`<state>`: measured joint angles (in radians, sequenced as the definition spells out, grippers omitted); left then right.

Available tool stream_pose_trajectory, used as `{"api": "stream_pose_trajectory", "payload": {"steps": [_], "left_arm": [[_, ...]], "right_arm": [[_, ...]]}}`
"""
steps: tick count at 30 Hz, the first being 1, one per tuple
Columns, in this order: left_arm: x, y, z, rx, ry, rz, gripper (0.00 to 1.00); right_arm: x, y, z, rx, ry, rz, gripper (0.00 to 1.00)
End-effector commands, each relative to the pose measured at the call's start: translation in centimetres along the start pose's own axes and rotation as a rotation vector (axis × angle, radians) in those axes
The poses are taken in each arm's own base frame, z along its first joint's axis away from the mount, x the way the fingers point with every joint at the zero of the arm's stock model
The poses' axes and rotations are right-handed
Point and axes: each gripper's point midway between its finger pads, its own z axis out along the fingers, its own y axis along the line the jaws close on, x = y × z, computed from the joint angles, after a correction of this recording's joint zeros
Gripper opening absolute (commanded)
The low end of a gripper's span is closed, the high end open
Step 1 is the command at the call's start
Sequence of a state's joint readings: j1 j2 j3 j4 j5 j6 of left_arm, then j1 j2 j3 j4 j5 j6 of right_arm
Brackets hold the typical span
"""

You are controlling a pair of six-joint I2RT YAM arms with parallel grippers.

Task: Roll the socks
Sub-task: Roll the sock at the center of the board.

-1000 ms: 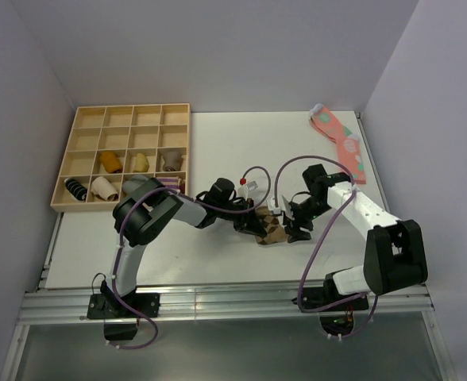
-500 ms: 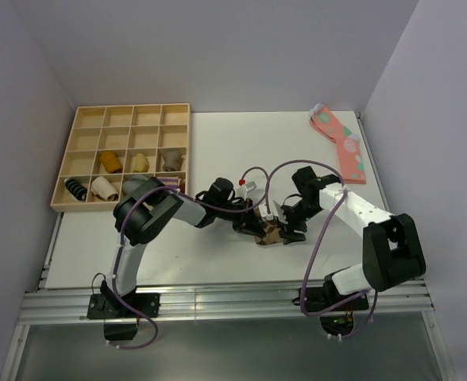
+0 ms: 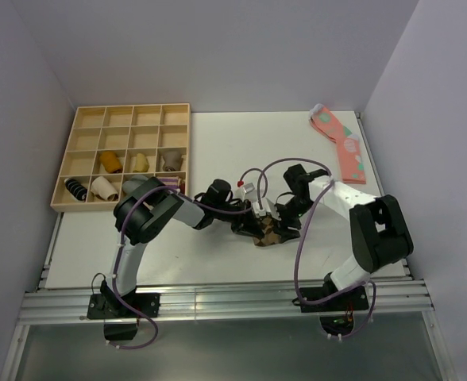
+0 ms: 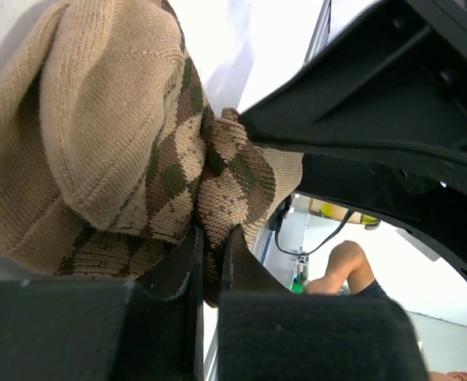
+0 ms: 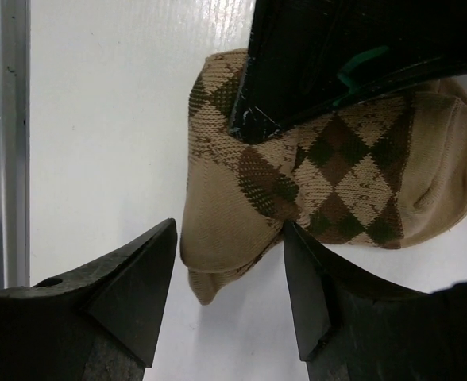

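The socks [image 3: 270, 231] are a tan bundle with dark brown argyle checks, lying on the white table just in front of centre. My left gripper [image 3: 255, 225] comes in from the left and is shut on a fold of the socks [image 4: 114, 135], the fabric pinched between its fingers [image 4: 192, 250]. My right gripper [image 3: 284, 220] comes in from the right and stands open. In the right wrist view the tan end of the socks [image 5: 225, 230] lies between its fingertips [image 5: 150, 270], and the right fingertip touches the argyle edge. The left gripper's black finger [image 5: 337, 55] covers the bundle's top.
A wooden compartment tray [image 3: 86, 119] at the back left holds several rolled socks, among them a purple-striped one [image 3: 76, 189]. Pink socks with teal spots [image 3: 341, 143] lie at the back right. A metal rail [image 3: 218, 300] runs along the table's near edge.
The right arm has lowered its gripper a little at the socks so that its fingers now straddle the bundle's end. The left gripper has kept its hold and place.
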<state>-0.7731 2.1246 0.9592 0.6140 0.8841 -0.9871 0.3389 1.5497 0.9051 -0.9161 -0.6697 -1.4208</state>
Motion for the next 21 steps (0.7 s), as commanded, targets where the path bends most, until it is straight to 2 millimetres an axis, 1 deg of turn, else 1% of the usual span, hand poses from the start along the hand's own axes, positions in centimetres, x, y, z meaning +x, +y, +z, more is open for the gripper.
{"api": "stream_pose_trajectory", "payload": {"steps": [1,5,8,9,12,13,15,16,17,18,19,20,21], "left_arm": [[4.3,5.5,-0.3,-0.141,0.082,-0.150,0.00],[4.6,5.3,-0.4,-0.123,0.085,-0.150,0.00],[4.6,4.7,-0.4,-0.090,0.083,-0.143,0.02],[4.3,4.3,-0.3,-0.072,0.073,-0.124,0.02],[4.0,4.0,-0.4,-0.069,0.050,-0.115,0.09],[3.7,3.9,-0.5,-0.076,0.034,-0.095,0.14],[3.1,4.3,-0.6,-0.109,-0.007,-0.075,0.18],[2.6,3.8,-0.8,-0.110,-0.034,-0.038,0.22],[2.3,4.4,-1.0,-0.143,-0.072,-0.032,0.25],[1.8,4.0,-1.2,-0.148,-0.099,-0.005,0.29],[1.4,4.0,-1.4,-0.157,-0.122,0.008,0.29],[0.9,4.5,-1.6,-0.189,-0.169,0.016,0.30],[0.5,4.3,-1.8,-0.189,-0.194,0.031,0.31]], "right_arm": [[-0.5,-1.6,0.1,0.018,0.001,-0.013,0.63],[-0.6,-2.3,0.2,0.013,0.000,-0.001,0.61],[-0.7,-2.5,0.4,-0.005,-0.004,0.020,0.54],[-0.8,-2.7,0.3,-0.009,-0.005,0.027,0.48],[-0.7,-2.7,0.5,-0.027,-0.003,0.051,0.36],[-0.7,-2.8,0.5,-0.029,-0.001,0.057,0.35],[-0.7,-3.0,0.5,-0.021,0.006,0.061,0.32],[-0.6,-2.9,0.4,-0.022,0.011,0.067,0.32],[-0.6,-3.0,0.3,-0.020,0.015,0.068,0.32],[-0.5,-3.0,0.1,-0.014,0.025,0.069,0.31],[-0.5,-3.0,0.0,-0.012,0.027,0.066,0.31],[-0.4,-2.9,-0.1,-0.011,0.032,0.069,0.31],[-0.5,-3.0,-0.3,-0.004,0.037,0.065,0.31]]}}
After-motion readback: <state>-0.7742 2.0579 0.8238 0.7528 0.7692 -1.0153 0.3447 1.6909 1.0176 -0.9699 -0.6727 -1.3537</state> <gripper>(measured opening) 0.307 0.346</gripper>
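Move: The sock's rolled near end is still pinched in my shut left fingertips, its middle about 2 cm to that hand's right, 1 cm back and 1 cm below. From my right hand, open around the roll's side, that end lies level fore-and-aft, about 2 cm to the left and 1 cm lower. The sock's flat part stretches some 8 cm ahead of my right hand and 2 cm left; the pink sock is about 25 cm ahead and 16 cm right. I ease my right hand forward and down about 1 cm, drifting slightly left and tipping some 5 degrees, and close its fingers from well open until they pinch the roll's loose side. Then I part my left fingers a little to loosen their grip and draw that hand about 1 cm left, away from the roll. ##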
